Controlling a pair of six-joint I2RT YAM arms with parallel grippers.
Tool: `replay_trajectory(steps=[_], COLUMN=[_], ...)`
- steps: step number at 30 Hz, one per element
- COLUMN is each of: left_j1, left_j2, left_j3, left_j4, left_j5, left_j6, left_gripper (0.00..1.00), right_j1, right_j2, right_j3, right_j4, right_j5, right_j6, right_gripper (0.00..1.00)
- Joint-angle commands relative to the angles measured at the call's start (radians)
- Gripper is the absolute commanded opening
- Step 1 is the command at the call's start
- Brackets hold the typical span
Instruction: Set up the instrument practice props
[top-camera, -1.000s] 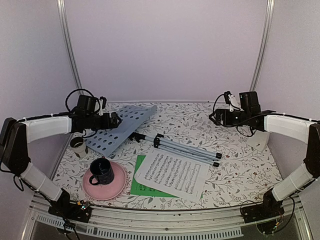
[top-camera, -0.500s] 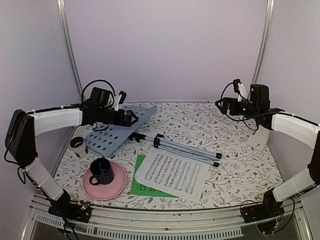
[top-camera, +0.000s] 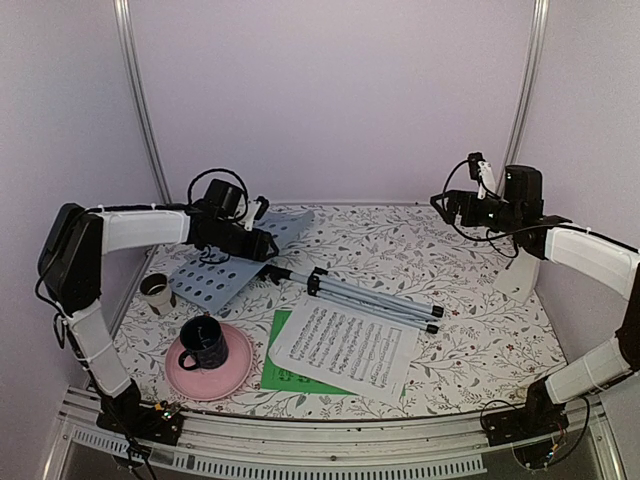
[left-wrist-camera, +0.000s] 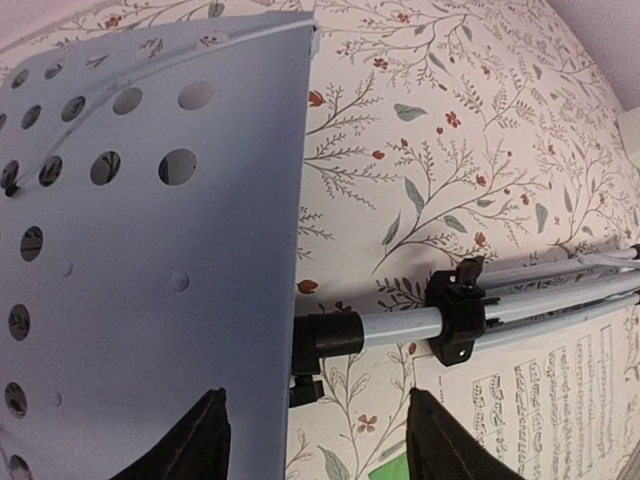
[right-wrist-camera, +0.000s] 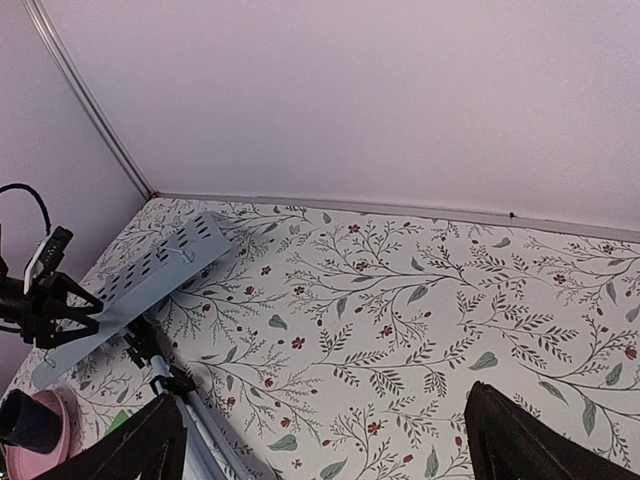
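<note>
The pale-blue perforated music stand (top-camera: 215, 272) lies flat at the back left, with its folded silver tripod (top-camera: 372, 298) stretching to the right. My left gripper (top-camera: 262, 243) hovers over the plate's right edge, where the black joint (left-wrist-camera: 335, 335) meets the pole. Its jaws are open, with one fingertip (left-wrist-camera: 205, 440) over the plate (left-wrist-camera: 150, 250) and the other just off its right edge. The white sheet of music (top-camera: 345, 345) overlaps the green sheet (top-camera: 283, 376) at the front centre. A small white metronome (top-camera: 520, 280) stands far right. My right gripper (top-camera: 452, 208) is raised at the back right, open and empty (right-wrist-camera: 325, 450).
A dark mug (top-camera: 203, 343) sits on a pink plate (top-camera: 228, 378) at the front left. A small beige cup (top-camera: 157, 292) stands beside the stand's plate by the left wall. Metal rails (top-camera: 140, 100) run up the back corners.
My left gripper has moved right across the stand's plate to its edge by the pole joint, and its jaws have narrowed. The right arm has risen.
</note>
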Motion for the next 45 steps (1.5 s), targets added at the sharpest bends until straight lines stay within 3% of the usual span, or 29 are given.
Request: replay_trajectory(steps=[1, 7, 17, 26, 35, 40, 45], left_j1=[-0.021, -0.037, -0.046, -0.055, -0.122, -0.193, -0.278], left_j2=[0.051, 0.102, 0.142, 0.125, 0.123, 0.1, 0.048], left_j3=[0.055, 0.112, 0.174, 0.311, 0.525, 0.59, 0.585], left_j4=[-0.041, -0.076, -0.128, -0.143, -0.148, -0.093, 0.069], left_j5=[-0.013, -0.047, -0.088, -0.118, -0.256, -0.377, -0.505], left_j6=[0.016, 0.025, 0.036, 0.081, 0.236, 0.374, 0.583], left_gripper=[0.55, 0.31, 0.0, 0.0, 0.0, 0.0, 0.0], right_j1=[-0.002, -0.002, -0.002, -0.002, -0.002, -0.002, -0.002], right_j2=[-0.011, 0.006, 0.003, -0.003, -0.023, -0.04, -0.055], right_j3=[0.013, 0.015, 0.014, 0.007, 0.002, 0.001, 0.006], right_j4=[0.038, 0.041, 0.04, 0.036, 0.02, 0.017, 0.016], right_j5=[-0.033, -0.053, -0.06, -0.068, -0.075, -0.086, -0.132], right_j6=[-0.012, -0.009, -0.008, -0.004, -0.011, -0.018, -0.032], right_gripper=[0.99, 0.99, 0.99, 0.99, 0.99, 0.99, 0.99])
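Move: The right-hand edge of the music stand's perforated desk already runs between my open left fingers, about 2 cm below my hand point and 1 cm ahead. From that hand, the black collar on the stand's legs is roughly 10 cm to the right, 2 cm back and 7 cm lower. The sheet music lies some 18 cm back and 16 cm right, the white cup 5 cm back and 25 cm left. From my right hand, that edge is about 36 cm left, 1 cm ahead and 17 cm lower. I ease my left hand down over the desk's right edge, shut the fingers fully and pinch the thin sheet between them. Then, slowly at first and faster later, I raise it about 11 cm while carrying it right and somewhat forward, away from the white cup, tilting the fingers upward and rolling the hand's left side up, some 30 degrees in all. ##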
